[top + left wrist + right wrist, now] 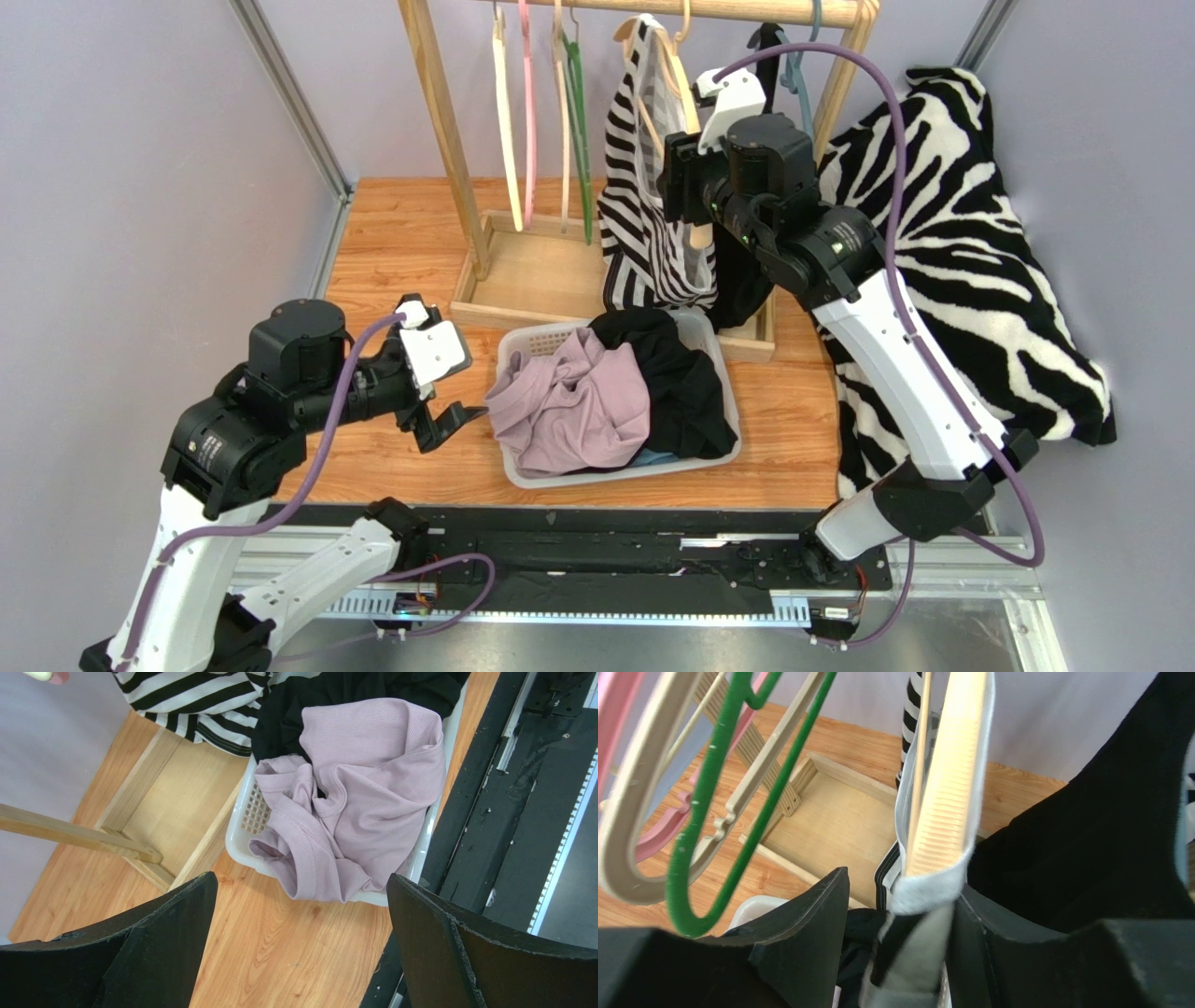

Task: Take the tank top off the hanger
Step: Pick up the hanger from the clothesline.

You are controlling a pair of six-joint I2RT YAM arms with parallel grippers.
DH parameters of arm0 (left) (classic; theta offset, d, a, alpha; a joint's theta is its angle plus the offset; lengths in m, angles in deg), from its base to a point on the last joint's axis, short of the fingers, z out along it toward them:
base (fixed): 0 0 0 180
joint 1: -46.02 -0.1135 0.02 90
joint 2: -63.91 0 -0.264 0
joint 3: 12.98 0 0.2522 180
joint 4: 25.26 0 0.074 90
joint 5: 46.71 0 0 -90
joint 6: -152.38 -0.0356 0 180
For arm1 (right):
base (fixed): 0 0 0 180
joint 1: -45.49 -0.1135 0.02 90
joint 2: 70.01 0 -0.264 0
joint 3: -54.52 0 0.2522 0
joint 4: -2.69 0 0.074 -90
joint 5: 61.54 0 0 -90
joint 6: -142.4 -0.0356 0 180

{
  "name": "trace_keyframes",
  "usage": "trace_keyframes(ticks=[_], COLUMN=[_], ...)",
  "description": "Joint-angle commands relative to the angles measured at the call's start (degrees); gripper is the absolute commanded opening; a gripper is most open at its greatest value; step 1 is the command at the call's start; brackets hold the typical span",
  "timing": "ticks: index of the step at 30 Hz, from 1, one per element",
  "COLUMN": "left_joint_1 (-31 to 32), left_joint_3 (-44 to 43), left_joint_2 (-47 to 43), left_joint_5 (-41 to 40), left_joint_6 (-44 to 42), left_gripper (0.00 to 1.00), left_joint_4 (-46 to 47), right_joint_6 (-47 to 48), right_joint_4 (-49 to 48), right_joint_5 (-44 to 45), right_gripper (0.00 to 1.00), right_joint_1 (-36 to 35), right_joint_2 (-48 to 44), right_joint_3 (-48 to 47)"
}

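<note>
The black-and-white striped tank top (648,210) hangs on a beige hanger (671,59) from the wooden rack's rail. In the right wrist view the hanger (948,777) runs up from the jaws, and the top's pale strap (927,889) wraps its end. My right gripper (690,171) (903,889) is raised at that strap. Its fingers stand apart around the strap, which lies against the right finger with a gap on the left. My left gripper (460,370) (302,882) hovers open and empty over the table, just left of the basket.
A white basket (526,343) (246,819) below the rack holds a lilac garment (575,406) (365,791) and a black one (687,371). Several empty hangers (540,126) hang on the left. A black garment (1102,812) hangs beside the top. Zebra-print fabric (982,266) lies at the right.
</note>
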Motion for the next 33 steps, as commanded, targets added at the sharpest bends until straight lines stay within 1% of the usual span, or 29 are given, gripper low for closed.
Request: trace_keyframes(ticks=[1, 3, 5, 6, 7, 8, 10, 14, 16, 18, 23, 25, 30, 33], left_joint_1=[-0.3, -0.3, -0.3, -0.3, -0.3, -0.3, -0.3, -0.4, -0.4, -0.4, -0.6, -0.7, -0.7, -0.7], left_joint_3=[-0.3, -0.1, 0.2, 0.2, 0.4, 0.5, 0.7, 1.2, 1.2, 1.1, 1.2, 1.4, 1.5, 1.1], left_joint_2=[-0.7, -0.9, -0.9, -0.9, -1.0, -1.0, -1.2, -1.3, -1.4, -1.4, -1.3, -1.5, -1.6, -1.3], left_joint_5=[-0.3, -0.5, -0.5, -0.4, -0.3, -0.3, -0.2, 0.2, 0.0, -0.1, -0.1, -0.1, -0.5, -0.8], left_joint_6=[-0.2, -0.3, -0.3, -0.3, -0.2, -0.2, 0.0, 0.2, 0.3, 0.2, 0.3, 0.3, 0.2, 0.3], left_gripper=[0.99, 0.99, 0.99, 0.99, 0.99, 0.99, 0.99, 0.99, 0.99, 0.99, 0.99, 0.99, 0.99, 0.99], left_joint_4=[1.1, 1.1, 1.1, 1.1, 1.2, 1.3, 1.4, 1.5, 1.6, 1.7, 1.7, 1.5, 1.8, 2.1], right_joint_6=[-2.1, -2.1, -1.7, -1.6, -1.0, -0.7, 0.3, 5.2, 5.8, 8.6, 9.5, 9.3, 9.2, 8.2], right_joint_4=[2.7, 2.8, 2.7, 2.6, 2.2, 1.0, -1.4, -11.5, -14.6, -18.9, -28.6, -29.1, -23.5, -15.5], right_joint_5=[0.8, 0.9, 1.5, 1.8, 2.2, 2.2, 2.2, 2.2, 2.6, 3.0, 4.2, 3.8, 3.6, 1.4], right_gripper=[0.51, 0.49, 0.35, 0.26, 0.07, 0.00, 0.00, 0.00, 0.00, 0.00, 0.00, 0.00, 0.00, 0.00], right_joint_1=[0.2, 0.2, 0.2, 0.2, 0.2, 0.3, 0.1, 0.0, 0.0, -0.1, -0.7, -0.8, -1.7, -1.8], right_joint_2=[2.2, 2.4, 2.5, 2.6, 2.5, 2.2, 0.8, -2.8, -4.3, -5.2, -9.5, -10.6, -15.0, -17.4], right_joint_3=[-3.4, -3.7, -4.2, -4.6, -4.7, -4.6, -3.6, 0.8, 2.8, 4.7, 9.4, 11.1, 14.7, 14.5])
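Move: The near lower end of the striped tank top's hanger lies between the right hand's open fingers, about 1 cm ahead and 2 cm below. Roughly 8 cm to the hand's left, level fore and aft, is the green hanger's near end; the black tank top hangs some 6 cm to its right, 2 cm ahead and 10 cm lower. From the left hand the striped top's hanger end is about 20 cm ahead, 22 cm right and 8 cm higher. The right hand dips some 2 cm, pinches the striped top's hanger end, lifts about 6 cm, then draws back. ##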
